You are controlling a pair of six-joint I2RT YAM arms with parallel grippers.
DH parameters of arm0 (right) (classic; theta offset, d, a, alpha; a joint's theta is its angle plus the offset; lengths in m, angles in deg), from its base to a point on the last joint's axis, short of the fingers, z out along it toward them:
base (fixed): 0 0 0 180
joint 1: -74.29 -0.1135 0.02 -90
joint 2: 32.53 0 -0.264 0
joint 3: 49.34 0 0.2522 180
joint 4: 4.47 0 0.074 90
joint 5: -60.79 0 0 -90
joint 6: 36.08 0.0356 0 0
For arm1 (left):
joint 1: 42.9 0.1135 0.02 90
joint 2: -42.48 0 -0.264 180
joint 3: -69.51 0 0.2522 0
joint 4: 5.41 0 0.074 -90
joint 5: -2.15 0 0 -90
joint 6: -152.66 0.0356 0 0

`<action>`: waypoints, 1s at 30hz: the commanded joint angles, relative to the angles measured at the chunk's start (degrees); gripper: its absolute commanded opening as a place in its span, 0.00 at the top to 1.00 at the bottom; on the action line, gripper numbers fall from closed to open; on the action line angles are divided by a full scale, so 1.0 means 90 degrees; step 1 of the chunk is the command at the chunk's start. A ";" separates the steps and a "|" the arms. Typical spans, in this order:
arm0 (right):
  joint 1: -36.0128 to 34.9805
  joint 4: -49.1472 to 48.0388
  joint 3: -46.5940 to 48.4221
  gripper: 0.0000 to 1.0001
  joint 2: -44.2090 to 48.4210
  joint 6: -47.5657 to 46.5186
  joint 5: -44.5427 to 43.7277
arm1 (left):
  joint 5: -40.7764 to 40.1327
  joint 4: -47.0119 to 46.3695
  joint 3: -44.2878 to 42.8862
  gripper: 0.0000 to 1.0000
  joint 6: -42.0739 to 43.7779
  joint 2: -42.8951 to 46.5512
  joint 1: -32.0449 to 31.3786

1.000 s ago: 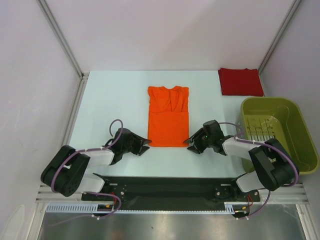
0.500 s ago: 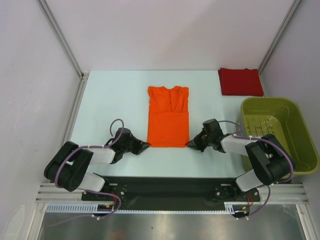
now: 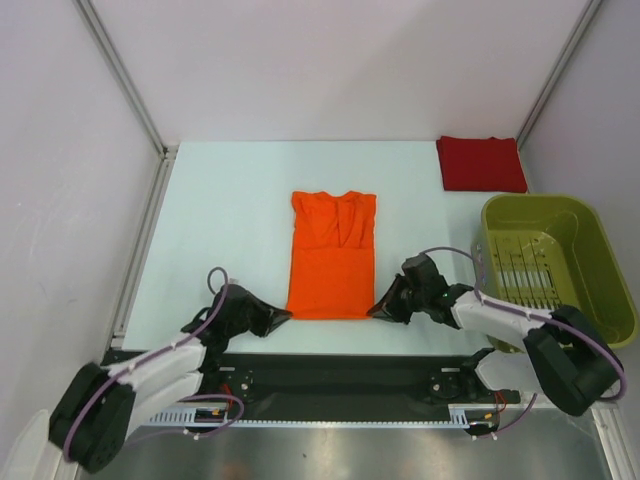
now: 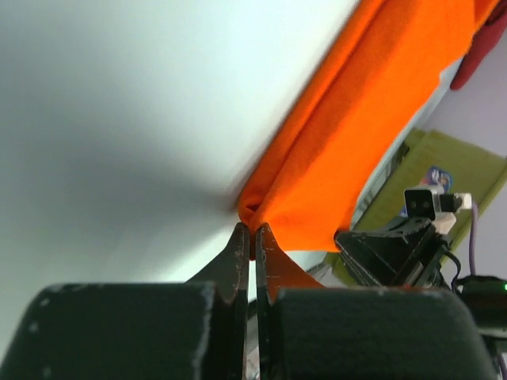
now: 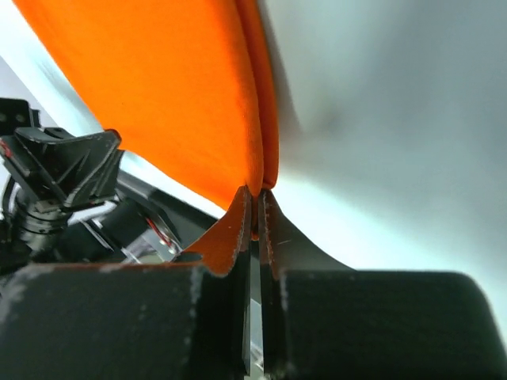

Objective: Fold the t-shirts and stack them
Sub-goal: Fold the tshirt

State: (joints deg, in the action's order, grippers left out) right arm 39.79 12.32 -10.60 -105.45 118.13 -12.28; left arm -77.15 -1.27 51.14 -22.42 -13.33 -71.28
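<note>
The orange t-shirt [image 3: 331, 252] lies flat mid-table, folded into a long strip with its collar at the far end. My left gripper [image 3: 283, 316] is shut on its near left corner [image 4: 257, 210]. My right gripper [image 3: 374, 309] is shut on its near right corner [image 5: 257, 178]. Both wrist views show orange cloth pinched between the fingertips. The dark red t-shirt [image 3: 481, 163] rests folded into a rectangle at the far right of the table.
An olive-green plastic basket [image 3: 590, 255] stands at the right edge, just behind my right arm. The black base rail [image 3: 340, 375] runs along the near edge. White walls and metal posts close the table on three sides.
Both grippers went from open to shut on the orange t-shirt's near corners. They then drew back toward the near edge, dragging the shirt a little nearer.
</note>
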 commanded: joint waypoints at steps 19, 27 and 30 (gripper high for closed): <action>0.1313 0.2183 0.2887 1.00 -0.0683 -0.1967 0.0684 | -0.0693 0.2554 -0.4262 1.00 0.3076 -0.1247 0.0475; 0.1860 0.2993 0.5912 1.00 -0.3456 -0.2807 0.1439 | 0.0139 0.2554 -0.6665 1.00 0.3769 -0.3853 0.1277; 0.2045 0.3198 0.6472 1.00 -0.3859 -0.2857 0.1507 | 0.0529 0.2360 -0.7154 0.99 0.3750 -0.4547 0.1463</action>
State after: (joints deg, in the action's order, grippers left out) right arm 56.51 36.25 42.22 -138.57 95.64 -1.51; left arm -76.73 21.81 -8.48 8.38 -49.94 -59.93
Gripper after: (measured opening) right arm 0.025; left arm 0.016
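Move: Pinched at its two near corners, the orange t-shirt reaches away from both hands. The middle of its far edge lies about 32 cm ahead of each, some 9 cm to the left hand's right and 9 cm to the right hand's left, practically level with the fingers. The folded-over edge crosses it about 17 cm ahead. The red t-shirt is roughly 42 cm ahead of the right hand and 32 cm right; the green basket, 12 cm ahead and 43 cm right. Drawing back a last 2 to 3 cm while starting to lift, both hands then swing the near edge of the orange t-shirt up and forward towards its far edge, ending some 20 cm farther out. The left rises about 12 cm, its wrist rolling left side up and its fingers tilting up; the right rises about 7 cm. Both keep their corners pinched, holding the edge stretched between them. ##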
